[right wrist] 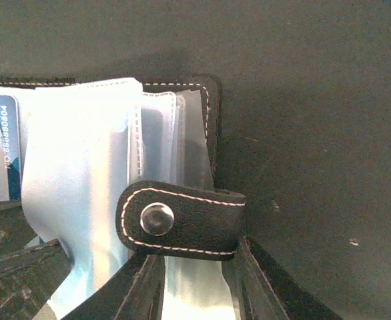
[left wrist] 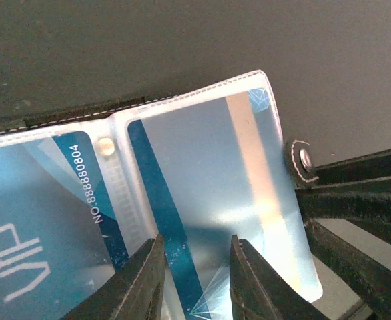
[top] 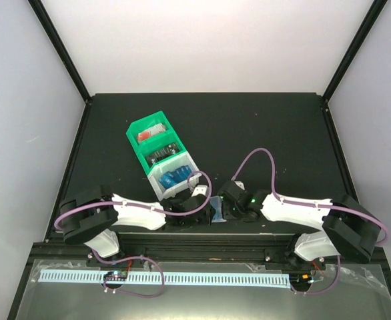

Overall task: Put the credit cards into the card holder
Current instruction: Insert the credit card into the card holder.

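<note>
The black card holder (top: 217,212) lies open between both grippers near the table's front edge. Its clear sleeves face the left wrist camera. One blue credit card (left wrist: 209,180) with a pale stripe sits in the right sleeve, and its lower corner pokes out. A second blue card (left wrist: 35,220) printed VIP fills the left sleeve. My left gripper (left wrist: 195,267) stands open just over the striped card. My right gripper (right wrist: 199,280) stands part open over the holder's cover edge and clear sleeves, right below the strap clasp (right wrist: 182,220).
A green bin (top: 157,137) and a white bin (top: 182,167) stand together behind the left arm; blue cards (top: 172,179) lie in the white one. The right gripper's fingers (left wrist: 355,200) crowd the holder's right edge.
</note>
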Robot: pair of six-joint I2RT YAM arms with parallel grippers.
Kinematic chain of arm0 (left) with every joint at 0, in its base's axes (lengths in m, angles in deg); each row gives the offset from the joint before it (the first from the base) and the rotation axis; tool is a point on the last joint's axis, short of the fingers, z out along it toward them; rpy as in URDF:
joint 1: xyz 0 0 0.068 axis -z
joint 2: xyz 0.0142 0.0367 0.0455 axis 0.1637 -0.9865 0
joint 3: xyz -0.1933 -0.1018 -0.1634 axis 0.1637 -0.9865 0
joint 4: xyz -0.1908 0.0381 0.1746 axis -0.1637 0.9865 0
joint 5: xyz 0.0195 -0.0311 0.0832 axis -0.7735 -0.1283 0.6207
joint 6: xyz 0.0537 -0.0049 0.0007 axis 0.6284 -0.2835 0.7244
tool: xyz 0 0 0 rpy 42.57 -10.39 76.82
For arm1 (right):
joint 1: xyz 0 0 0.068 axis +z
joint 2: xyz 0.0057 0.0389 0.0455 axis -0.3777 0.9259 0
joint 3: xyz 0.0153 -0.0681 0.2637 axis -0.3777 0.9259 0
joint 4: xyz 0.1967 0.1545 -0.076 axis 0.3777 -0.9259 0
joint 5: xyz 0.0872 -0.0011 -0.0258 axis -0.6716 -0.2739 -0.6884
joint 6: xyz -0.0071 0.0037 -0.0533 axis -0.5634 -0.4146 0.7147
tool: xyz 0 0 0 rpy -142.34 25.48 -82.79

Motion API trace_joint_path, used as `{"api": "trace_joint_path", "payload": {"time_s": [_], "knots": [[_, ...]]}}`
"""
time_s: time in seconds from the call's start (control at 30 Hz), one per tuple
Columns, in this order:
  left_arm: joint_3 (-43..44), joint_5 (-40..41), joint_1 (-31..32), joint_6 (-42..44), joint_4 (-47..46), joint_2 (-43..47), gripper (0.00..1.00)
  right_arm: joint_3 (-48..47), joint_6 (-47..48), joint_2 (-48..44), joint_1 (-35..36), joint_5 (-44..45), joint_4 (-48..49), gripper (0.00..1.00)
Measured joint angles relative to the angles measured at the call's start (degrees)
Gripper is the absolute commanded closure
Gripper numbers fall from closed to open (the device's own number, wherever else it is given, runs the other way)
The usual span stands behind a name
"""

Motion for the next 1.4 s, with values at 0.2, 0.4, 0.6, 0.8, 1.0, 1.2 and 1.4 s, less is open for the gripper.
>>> {"api": "trace_joint_path", "payload": {"time_s": [0.2,0.4,0.6,0.8,1.0,1.2,1.4], "knots": [[-2.5,-4.2,-0.9,1.5,-5.9,1.6,0.57,0.0,-1.0,-3.0,0.0,3.1,-3.1,0.62],[-3.7,-6.0,-2.0,3.5,-5.4,8.0,0.48,-3.9,-0.8,-4.5,0.0,7.2,-9.5,0.57],[-4.8,-1.7,-2.7,4.3,4.5,21.5,0.44,-9.0,0.7,-3.9,1.0,11.1,-14.1,0.55],[-10.7,2.3,-4.9,2.3,14.7,35.5,0.46,-15.3,1.3,1.5,6.8,12.5,-15.6,0.5],[-18.6,0.9,-5.7,0.1,18.0,44.1,0.47,-20.9,1.5,12.4,10.5,12.4,-15.5,0.47],[-22.4,-3.0,-6.1,-1.2,14.2,43.0,0.47,-23.1,1.5,18.8,11.1,13.1,-16.1,0.45],[-23.3,-6.9,-6.4,-1.6,7.8,37.0,0.48,-24.4,0.9,22.3,11.3,14.6,-17.1,0.45]]}}
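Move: The card holder lies open under both my hands. For my right hand, the right page with the blue card has its middle about 4 cm to the left, 1 cm ahead and 1 cm below; the holder's snap strap sits right at those fingertips, 1 cm ahead. My left hand is over that page: the holder's spine is 1 cm left and 1 cm ahead, 2 cm below, the VIP card 4 cm left and 1 cm ahead. The white tray stands some 12 cm ahead and 12 cm left of it. I take my left hand off the card page, lifting it about 8 cm, swinging some 10 cm left over the VIP card and lowering it, slightly back, just outside the holder's left edge. My right hand leaves the strap, rises about 6 cm and, with the left clearing out, arcs left and back down over the right page, fingers swinging some 20 degrees to point nearly straight down. Both grippers open wider. ##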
